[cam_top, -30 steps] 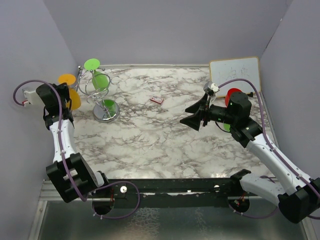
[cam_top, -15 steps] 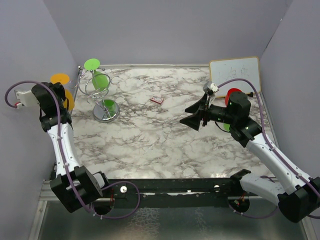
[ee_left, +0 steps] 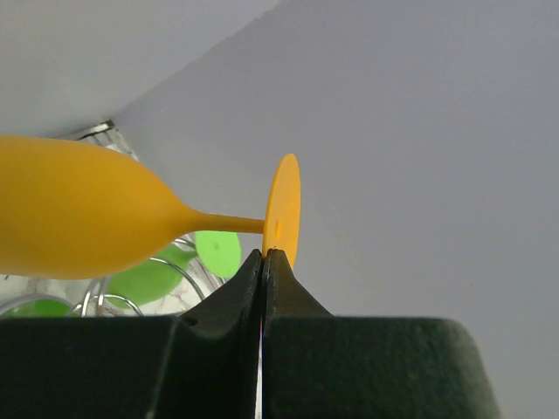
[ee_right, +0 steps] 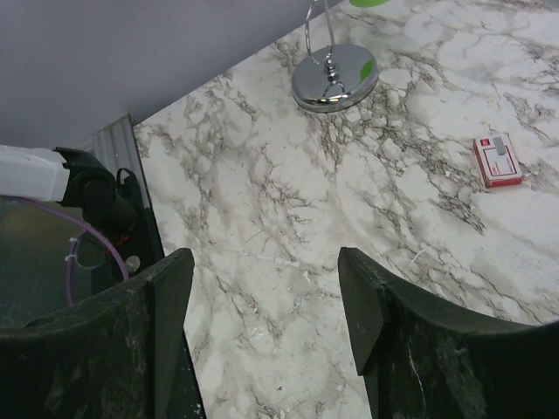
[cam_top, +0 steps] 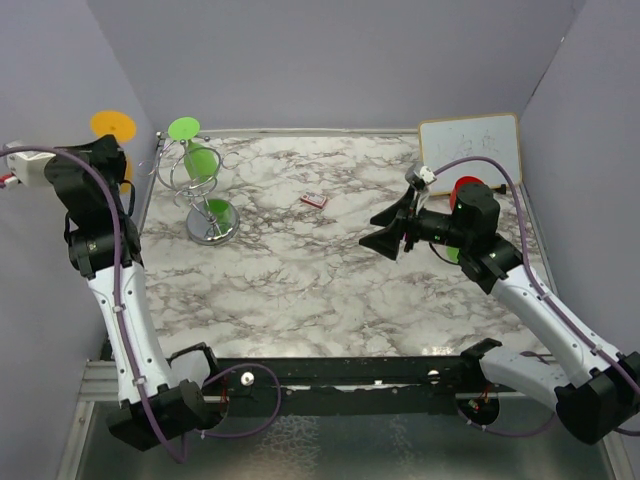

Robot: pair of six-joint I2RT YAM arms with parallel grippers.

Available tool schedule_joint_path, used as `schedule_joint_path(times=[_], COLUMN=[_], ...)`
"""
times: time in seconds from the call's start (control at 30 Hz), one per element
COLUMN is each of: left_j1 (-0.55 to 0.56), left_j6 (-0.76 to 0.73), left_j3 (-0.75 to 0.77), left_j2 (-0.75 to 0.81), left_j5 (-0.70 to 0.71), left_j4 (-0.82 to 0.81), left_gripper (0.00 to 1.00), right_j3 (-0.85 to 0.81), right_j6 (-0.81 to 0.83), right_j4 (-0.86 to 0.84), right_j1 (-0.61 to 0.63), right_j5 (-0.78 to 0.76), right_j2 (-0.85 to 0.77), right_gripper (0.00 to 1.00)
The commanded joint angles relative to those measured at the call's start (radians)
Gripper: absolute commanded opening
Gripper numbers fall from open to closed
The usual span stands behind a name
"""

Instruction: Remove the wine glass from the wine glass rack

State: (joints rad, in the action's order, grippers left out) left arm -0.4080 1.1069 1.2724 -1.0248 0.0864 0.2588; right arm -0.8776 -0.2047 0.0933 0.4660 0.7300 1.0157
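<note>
An orange wine glass (ee_left: 79, 209) lies sideways in the air, and my left gripper (ee_left: 264, 253) is shut on the rim of its round foot (ee_left: 284, 205). From above, that foot (cam_top: 112, 125) shows against the left wall, clear of the wine glass rack (cam_top: 190, 178); my left gripper (cam_top: 115, 148) hides part of the bowl. The silver wire rack stands on its round base (cam_top: 213, 222) and carries a green glass (cam_top: 201, 160). Green glasses (ee_left: 148, 281) and rack wires (ee_left: 105, 301) lie behind the orange bowl. My right gripper (cam_top: 385, 232) hangs open over the marble, holding nothing.
A small red box (cam_top: 314, 200) lies mid-table, also in the right wrist view (ee_right: 497, 161). A white board (cam_top: 470, 145) leans at the back right, with a red object (cam_top: 466, 190) beside the right arm. The rack base (ee_right: 334, 77) shows beyond my right gripper (ee_right: 266, 279).
My left arm has swung left and upward with the orange glass, carrying it away from the rack toward the left wall. The right arm has stayed put.
</note>
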Motion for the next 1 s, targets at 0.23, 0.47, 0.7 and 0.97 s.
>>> schedule_joint_path(times=[0.23,0.47,0.7,0.97], left_j1=[0.229,0.324,0.512,0.735], left_j6=[-0.222,-0.265,-0.438,-0.832], left_j3=[0.086,0.038,-0.07,-0.319], left_j2=[0.063,0.054,0.132,0.304], left_j5=[-0.275,-0.618,-0.69,-0.592], left_j4=[-0.098,-0.228,-0.27,-0.27], left_gripper=[0.0,0.0,0.0,0.0], right_j3=[-0.065,-0.123,-0.222,-0.342], right_j6=[-0.005,-0.028,-0.064,-0.269], right_j4=[0.061,0.119,0.186,0.166], right_j1=[0.008,0.007,0.006,0.006], right_j5=[-0.07,-0.12,-0.186,-0.187], right_j2=[0.019,0.018,0.053,0.139], right_gripper=[0.67,0.67,0.67,0.68])
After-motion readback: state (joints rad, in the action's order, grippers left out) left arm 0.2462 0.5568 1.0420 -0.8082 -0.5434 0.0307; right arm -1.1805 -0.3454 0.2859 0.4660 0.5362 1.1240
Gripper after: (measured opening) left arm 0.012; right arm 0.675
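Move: My left hand already pinches the orange wine glass by its foot. The waiting open right gripper lies roughly 55 cm to my left hand's right, 11 cm back and 16 cm lower. The rack stands about 8 cm ahead, 7 cm right and 29 cm below, its green glass about 15 ahead, 7 right, 19 below. The red-white box lies some 15 ahead, 38 right, 43 below. From my right hand, the orange glass is about 16 cm ahead, 57 left, 8 above. I sweep my left hand about 30 cm to the right, carrying the orange glass towards my open right gripper; I rise some 6 cm at first, then sink again while drawing back about 9 cm, keeping the pinch and swinging the fingers some 70 degrees clockwise as the wrist rolls. My right hand, staying open, rises about 6 cm and eases 4 cm forward. ##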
